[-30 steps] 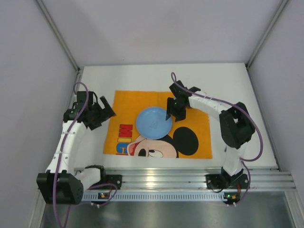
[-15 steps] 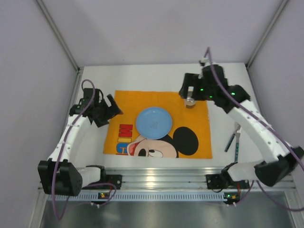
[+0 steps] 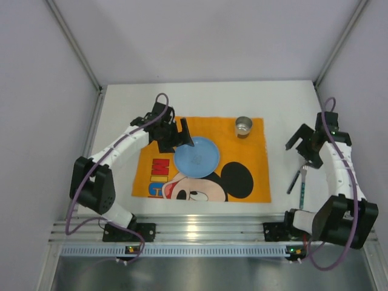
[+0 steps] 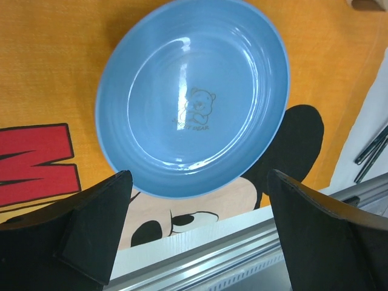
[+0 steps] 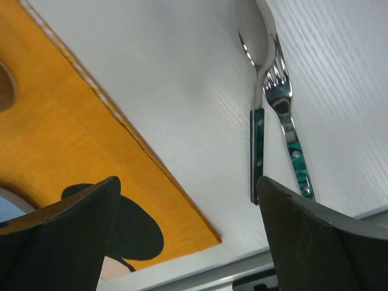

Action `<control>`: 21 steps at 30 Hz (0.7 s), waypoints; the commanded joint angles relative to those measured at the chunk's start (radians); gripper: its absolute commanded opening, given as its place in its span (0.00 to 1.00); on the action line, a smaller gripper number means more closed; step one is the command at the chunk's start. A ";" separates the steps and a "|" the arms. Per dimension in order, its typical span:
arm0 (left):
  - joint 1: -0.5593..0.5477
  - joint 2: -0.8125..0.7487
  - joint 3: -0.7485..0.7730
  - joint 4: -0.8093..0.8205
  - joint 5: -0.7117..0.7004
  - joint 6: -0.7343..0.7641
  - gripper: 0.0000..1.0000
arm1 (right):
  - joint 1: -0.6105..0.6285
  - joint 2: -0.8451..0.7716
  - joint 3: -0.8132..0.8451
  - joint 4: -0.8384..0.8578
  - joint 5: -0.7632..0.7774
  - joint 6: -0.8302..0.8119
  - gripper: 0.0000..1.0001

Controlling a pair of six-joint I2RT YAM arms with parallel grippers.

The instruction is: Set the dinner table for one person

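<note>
The white dinner table [image 3: 121, 109] carries an orange cartoon-mouse placemat [image 3: 242, 182]. A blue plate [image 3: 197, 156] lies on the mat's middle. A metal cup [image 3: 244, 127] stands upright on its far right corner. A spoon [image 3: 294, 180] and a fork [image 3: 302, 177] lie side by side on the bare table right of the mat. My left gripper [image 3: 180, 136] hangs open at the plate's far left rim. In the left wrist view the plate [image 4: 194, 97] fills the space beyond the open left gripper [image 4: 200, 179]. My right gripper [image 3: 304, 150] is open just beyond the cutlery. The right wrist view shows the spoon [image 5: 257, 91] and fork [image 5: 288, 127] ahead of the empty right gripper [image 5: 188, 182].
Grey walls enclose the table on three sides. An aluminium rail [image 3: 206, 229] with both arm bases runs along the near edge. The mat's right edge [image 5: 121, 121] lies close to the cutlery.
My right gripper opened off the metal cup, left it on the mat's far right corner and swung right to above the cutlery. My left arm swept from the table's left side to the plate.
</note>
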 commanded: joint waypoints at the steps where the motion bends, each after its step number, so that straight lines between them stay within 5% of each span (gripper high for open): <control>1: -0.010 0.031 0.025 0.046 0.040 0.039 0.98 | -0.082 0.023 -0.053 -0.019 -0.098 0.016 0.94; 13: 0.000 0.183 0.051 0.081 0.091 0.130 0.98 | -0.118 0.172 -0.136 0.051 -0.003 -0.009 0.69; 21: 0.069 0.245 0.074 0.064 0.123 0.170 0.98 | -0.119 0.235 -0.147 0.080 0.072 -0.024 0.64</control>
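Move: The spoon's middle lies about 3 cm to the right of the right hand, some 4 cm back and 14 cm below. The fork is beside the spoon, 4 cm to the hand's right and 9 cm back. From the left hand, the plate's middle is roughly 5 cm right, 2 cm back and 12 cm down; the cup is 25 cm right, 9 cm ahead and 10 cm down. Right hand sinks 9 cm and back 4 towards the spoon, fingers part-closing; left, open, lowers 7 towards the plate. ##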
